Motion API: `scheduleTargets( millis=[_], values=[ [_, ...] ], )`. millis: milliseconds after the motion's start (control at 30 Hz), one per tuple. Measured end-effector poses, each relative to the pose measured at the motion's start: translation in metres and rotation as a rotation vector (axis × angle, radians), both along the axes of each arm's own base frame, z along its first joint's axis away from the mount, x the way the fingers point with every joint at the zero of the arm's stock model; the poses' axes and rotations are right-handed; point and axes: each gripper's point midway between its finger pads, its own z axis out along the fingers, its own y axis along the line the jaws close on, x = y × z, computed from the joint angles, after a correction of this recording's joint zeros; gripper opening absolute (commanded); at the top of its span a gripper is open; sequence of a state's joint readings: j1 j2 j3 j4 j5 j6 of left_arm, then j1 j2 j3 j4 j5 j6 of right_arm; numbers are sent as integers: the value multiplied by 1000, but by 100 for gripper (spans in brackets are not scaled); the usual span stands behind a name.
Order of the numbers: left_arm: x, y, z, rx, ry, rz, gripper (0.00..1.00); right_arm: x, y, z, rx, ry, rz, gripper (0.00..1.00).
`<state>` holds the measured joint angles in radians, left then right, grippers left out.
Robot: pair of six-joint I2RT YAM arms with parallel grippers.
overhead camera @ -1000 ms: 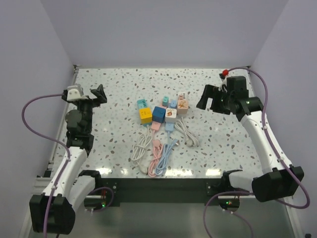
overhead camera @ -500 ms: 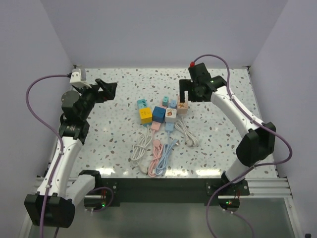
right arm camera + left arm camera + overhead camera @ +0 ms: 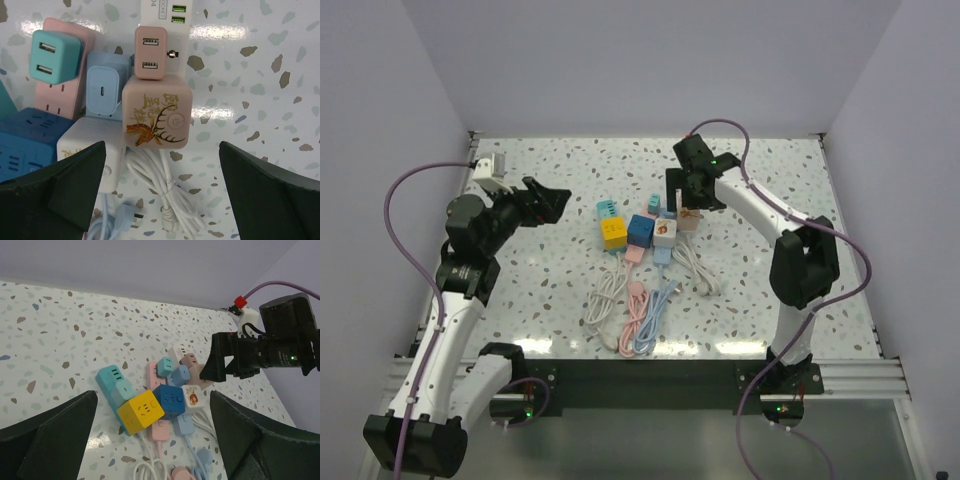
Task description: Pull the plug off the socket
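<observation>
A cluster of power strips and cube sockets (image 3: 645, 225) lies mid-table. In the right wrist view a pink USB plug (image 3: 151, 52) and a pink deer-print cube (image 3: 156, 112) sit in a white strip (image 3: 165, 9). A teal USB plug (image 3: 54, 55) sits in a pink strip (image 3: 65, 95). A light blue plug (image 3: 106, 85) stands between them. My right gripper (image 3: 682, 197) is open and empty, hovering over the deer cube (image 3: 689, 212). My left gripper (image 3: 548, 202) is open and empty, left of the teal strip (image 3: 607, 210) and apart from it.
A yellow cube (image 3: 141, 411), a dark blue cube (image 3: 172, 400) and a white cube (image 3: 192, 396) lie at the near side of the cluster. Coiled white, pink and blue cords (image 3: 635, 305) trail toward the front edge. White walls close the table at the back and sides.
My right arm has swung from the right side leftward to above the socket cluster. My left gripper has moved right, closer to the cluster. Both stay open.
</observation>
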<state>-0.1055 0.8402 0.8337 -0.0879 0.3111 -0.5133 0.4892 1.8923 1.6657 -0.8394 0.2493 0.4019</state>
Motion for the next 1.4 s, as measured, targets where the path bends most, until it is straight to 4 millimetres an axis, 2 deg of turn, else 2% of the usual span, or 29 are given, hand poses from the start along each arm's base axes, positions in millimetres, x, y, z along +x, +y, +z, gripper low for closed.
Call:
scheduleTargets(
  millis=[233, 367, 467, 667, 767, 800, 900, 933, 967, 1033, 1133, 1233, 1333, 1400],
  values=[
    [-5, 0, -14, 5, 47, -1, 100, 10, -7, -30, -66, 29, -77, 91],
    [-6, 0, -19, 7, 64, -3, 100, 10, -6, -37, -68, 38, -93, 81],
    [-7, 0, -21, 7, 69, -3, 100, 12, -4, -41, -62, 39, -92, 79],
    [-6, -1, -24, 8, 81, -10, 100, 17, -1, -63, -68, 62, -88, 72],
    [-6, -2, -26, 8, 90, -16, 100, 20, 0, -72, -56, 77, -90, 57],
    [-6, -3, -27, 8, 92, -20, 100, 20, -1, -72, -50, 80, -89, 47],
    [-6, -5, -28, 10, 97, -37, 100, 21, -1, -73, -30, 84, -93, 27],
    [-5, -7, -30, 12, 101, -47, 100, 21, -2, -72, -15, 86, -93, 12],
    [-5, -9, -31, 11, 109, -60, 100, 21, -3, -72, 4, 87, -93, 8],
    [-2, -15, -32, 7, 125, -94, 100, 20, -6, -71, 68, 87, -94, 0],
    [5, -29, -29, 0, 146, -162, 100, 17, -17, -67, 206, 102, -103, 0],
    [11, -49, -26, 0, 159, -231, 100, 17, -37, -62, 354, 127, -129, 0],
    [13, -75, -26, 3, 176, -312, 100, 21, -54, -60, 461, 133, -150, 0],
    [15, -94, -28, 8, 191, -364, 100, 19, -56, -59, 523, 129, -145, 0]
  ],
)
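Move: The pink deer cube plug is almost under my right hand, about 2 cm ahead and some 8 cm down. On the same white strip, the small pink USB plug sits about 4 cm beyond the cube. The white deer cube is about 5 cm to the cube's left and 3 cm nearer me, the light blue plug some 4 cm left and 2 cm farther out. From my left hand the pink cube lies about 13 cm ahead, 22 cm right and 25 cm below. I sink my right hand about 7 cm, easing 2 cm forward, and narrow the fingers until they pinch the pink deer cube by its left and right sides. Keeping that grip, I carry it some 6 cm right and slightly up, rolling the hand about 30 degrees, left side rising. My open left hand sinks about 3 cm, then swings 9 cm right towards the strip, turning clockwise and tipping down a little. ##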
